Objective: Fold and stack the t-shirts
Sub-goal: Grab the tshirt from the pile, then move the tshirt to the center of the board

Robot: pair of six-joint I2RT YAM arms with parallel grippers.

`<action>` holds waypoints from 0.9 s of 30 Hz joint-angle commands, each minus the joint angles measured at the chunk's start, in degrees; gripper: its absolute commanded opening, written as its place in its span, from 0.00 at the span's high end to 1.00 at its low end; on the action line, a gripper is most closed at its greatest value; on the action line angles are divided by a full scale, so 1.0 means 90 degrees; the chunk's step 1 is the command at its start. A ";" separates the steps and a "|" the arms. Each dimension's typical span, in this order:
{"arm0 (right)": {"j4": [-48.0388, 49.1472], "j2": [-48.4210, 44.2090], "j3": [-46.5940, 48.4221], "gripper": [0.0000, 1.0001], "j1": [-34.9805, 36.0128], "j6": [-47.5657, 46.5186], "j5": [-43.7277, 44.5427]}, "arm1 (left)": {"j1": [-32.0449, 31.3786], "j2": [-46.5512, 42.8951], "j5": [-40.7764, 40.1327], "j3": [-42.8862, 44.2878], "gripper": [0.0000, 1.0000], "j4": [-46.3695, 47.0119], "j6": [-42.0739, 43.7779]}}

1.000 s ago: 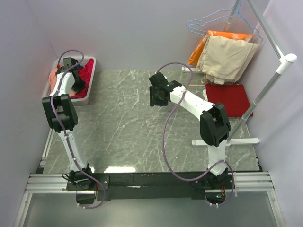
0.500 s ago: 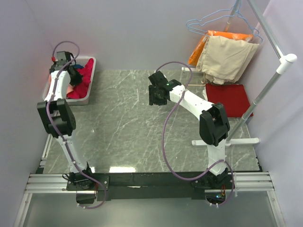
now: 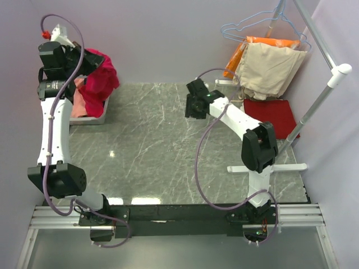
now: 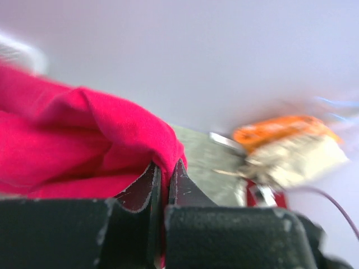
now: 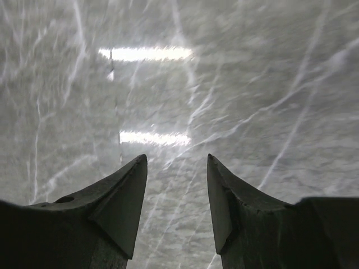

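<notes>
My left gripper (image 3: 84,63) is raised high above the white bin (image 3: 90,119) at the far left and is shut on the bright crimson-red t-shirt (image 3: 100,78), which hangs from it. In the left wrist view the gripper (image 4: 165,168) pinches a fold of that crimson cloth (image 4: 84,140). A salmon-pink t-shirt (image 3: 78,103) lies in the bin. A darker red t-shirt (image 3: 270,116) lies folded flat at the right. My right gripper (image 3: 194,110) is open and empty over the bare marble table; in its wrist view (image 5: 176,165) only marble shows between the jaws.
Beige (image 3: 269,68) and orange (image 3: 235,59) garments hang on wire hangers from a white rack (image 3: 317,101) at the back right. The rack's foot (image 3: 269,168) lies on the table (image 3: 151,151) near the right arm. Walls close the left and back sides.
My left gripper has risen out of the bin, lifting the crimson t-shirt with it. My right gripper has shifted slightly to the right.
</notes>
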 commanded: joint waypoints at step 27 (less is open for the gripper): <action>0.0285 -0.1976 -0.1239 0.46 -0.1677 0.0621 0.0492 | -0.4283 0.0758 -0.1457 -0.0528 0.99 -0.0189 0.0045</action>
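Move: The left gripper holds the red t-shirt high above the basket, whose middle is about 5 cm ahead, 16 cm to its left and 36 cm below it. The open middle of the table is roughly 14 cm back, 33 cm to its right and 42 cm below. From the right gripper, that table middle lies about 9 cm back, 4 cm left and 13 cm down, and the dark red pile some 34 cm to the right, level ahead, 12 cm below. Keep the left fingers shut on the red t-shirt and swing it right, about 31 cm, away from the basket and out over the middle of the table, easing back a little and turning clockwise some 40 degrees, then start lowering it at the end. Meanwhile shift the open right gripper about 15 cm right and some 6 cm up, towards the dark red pile, turning it clockwise. ##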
